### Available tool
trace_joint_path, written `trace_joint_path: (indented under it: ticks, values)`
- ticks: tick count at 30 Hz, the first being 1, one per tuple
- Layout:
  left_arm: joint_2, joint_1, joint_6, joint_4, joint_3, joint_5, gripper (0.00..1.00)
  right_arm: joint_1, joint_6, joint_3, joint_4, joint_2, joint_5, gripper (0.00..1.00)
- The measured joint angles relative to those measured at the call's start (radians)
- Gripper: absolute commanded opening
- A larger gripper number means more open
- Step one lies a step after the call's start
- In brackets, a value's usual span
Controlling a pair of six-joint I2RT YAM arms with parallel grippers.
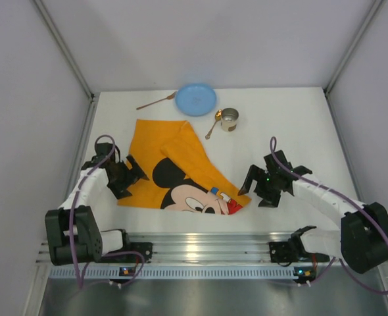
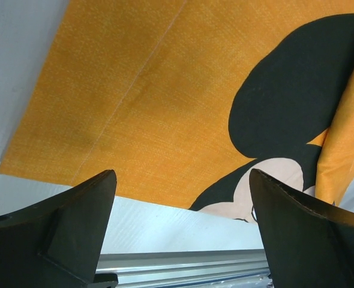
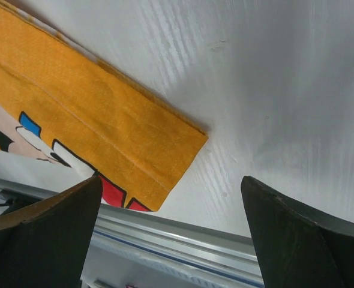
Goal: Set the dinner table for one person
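Observation:
The dinner table is a white tabletop. An orange Mickey Mouse cloth lies on it at centre-left, with its right part folded over. A blue plate, a copper fork, a copper spoon and a metal cup sit at the far side. My left gripper is open and empty over the cloth's near-left edge. My right gripper is open and empty just right of the cloth's folded near-right corner.
White walls enclose the table on the left, back and right. An aluminium rail runs along the near edge and shows in both wrist views. Bare tabletop lies right of the cloth.

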Motion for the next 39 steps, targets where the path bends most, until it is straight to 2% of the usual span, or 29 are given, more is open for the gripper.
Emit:
trace_joint_path:
  ticks: [9, 14, 17, 18, 19, 20, 21, 22, 23, 24, 25, 33, 39]
  values:
    - [0.043, 0.032, -0.010, 0.002, 0.000, 0.001, 0.93, -0.004, 0.093, -0.075, 0.158, 0.050, -0.055, 1.00]
    - [0.084, 0.034, -0.013, 0.003, 0.000, -0.025, 0.79, -0.004, 0.133, -0.087, 0.261, 0.086, -0.097, 0.82]
    - [0.135, 0.034, -0.014, 0.006, 0.000, -0.045, 0.75, -0.004, 0.149, -0.087, 0.301, 0.113, -0.117, 0.74]
    - [0.153, 0.034, -0.014, 0.009, 0.000, -0.048, 0.66, -0.004, 0.151, -0.087, 0.309, 0.118, -0.120, 0.65]
    - [0.171, 0.034, -0.018, 0.012, 0.000, -0.050, 0.61, -0.004, 0.149, -0.087, 0.316, 0.123, -0.121, 0.42]
    - [0.183, 0.034, -0.018, 0.010, 0.003, -0.050, 0.55, -0.004, 0.144, -0.087, 0.319, 0.128, -0.122, 0.33]
    - [0.190, 0.035, -0.018, 0.011, 0.005, -0.050, 0.42, -0.004, 0.151, -0.087, 0.319, 0.130, -0.122, 0.23]
    - [0.196, 0.037, -0.019, 0.013, 0.005, -0.050, 0.36, -0.004, 0.149, -0.087, 0.319, 0.134, -0.122, 0.05]
    - [0.208, 0.039, -0.018, 0.019, 0.008, -0.046, 0.29, -0.004, 0.144, -0.087, 0.320, 0.136, -0.123, 0.00]
    - [0.218, 0.040, -0.018, 0.023, 0.010, -0.041, 0.02, -0.004, 0.146, -0.087, 0.320, 0.136, -0.124, 0.00]
    - [0.225, 0.041, -0.019, 0.030, 0.012, -0.038, 0.00, -0.004, 0.146, -0.087, 0.320, 0.136, -0.124, 0.00]
    - [0.246, 0.039, 0.006, 0.020, 0.057, -0.041, 0.00, -0.017, 0.112, -0.058, 0.256, 0.097, -0.112, 0.00]
    - [0.177, 0.039, 0.034, -0.089, 0.277, -0.086, 0.00, -0.117, 0.066, 0.127, 0.140, -0.027, -0.098, 0.00]
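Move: The orange napkin lies spread between the open grippers. From the left gripper its near left corner is about 9 cm left, 3 cm back and 5 cm below; the fork is some 38 cm ahead and 2 cm right at table height. From the right gripper its narrow right end is about 1 cm ahead, 2 cm left and 2 cm below; the cup stands roughly 29 cm ahead and 7 cm left, the spoon 29 cm ahead and 13 cm left. Bring the left gripper down about 5 cm onto the napkin's near edge, inboard of the left corner, and close it. Meanwhile ease the right gripper some 3 cm left, 2 cm forward and 2 cm down over the right end, rolling about 10 degrees, and pinch it shut. Then raise both, the left about 8 cm and the right 9 cm, carrying forward some 5 cm each. ##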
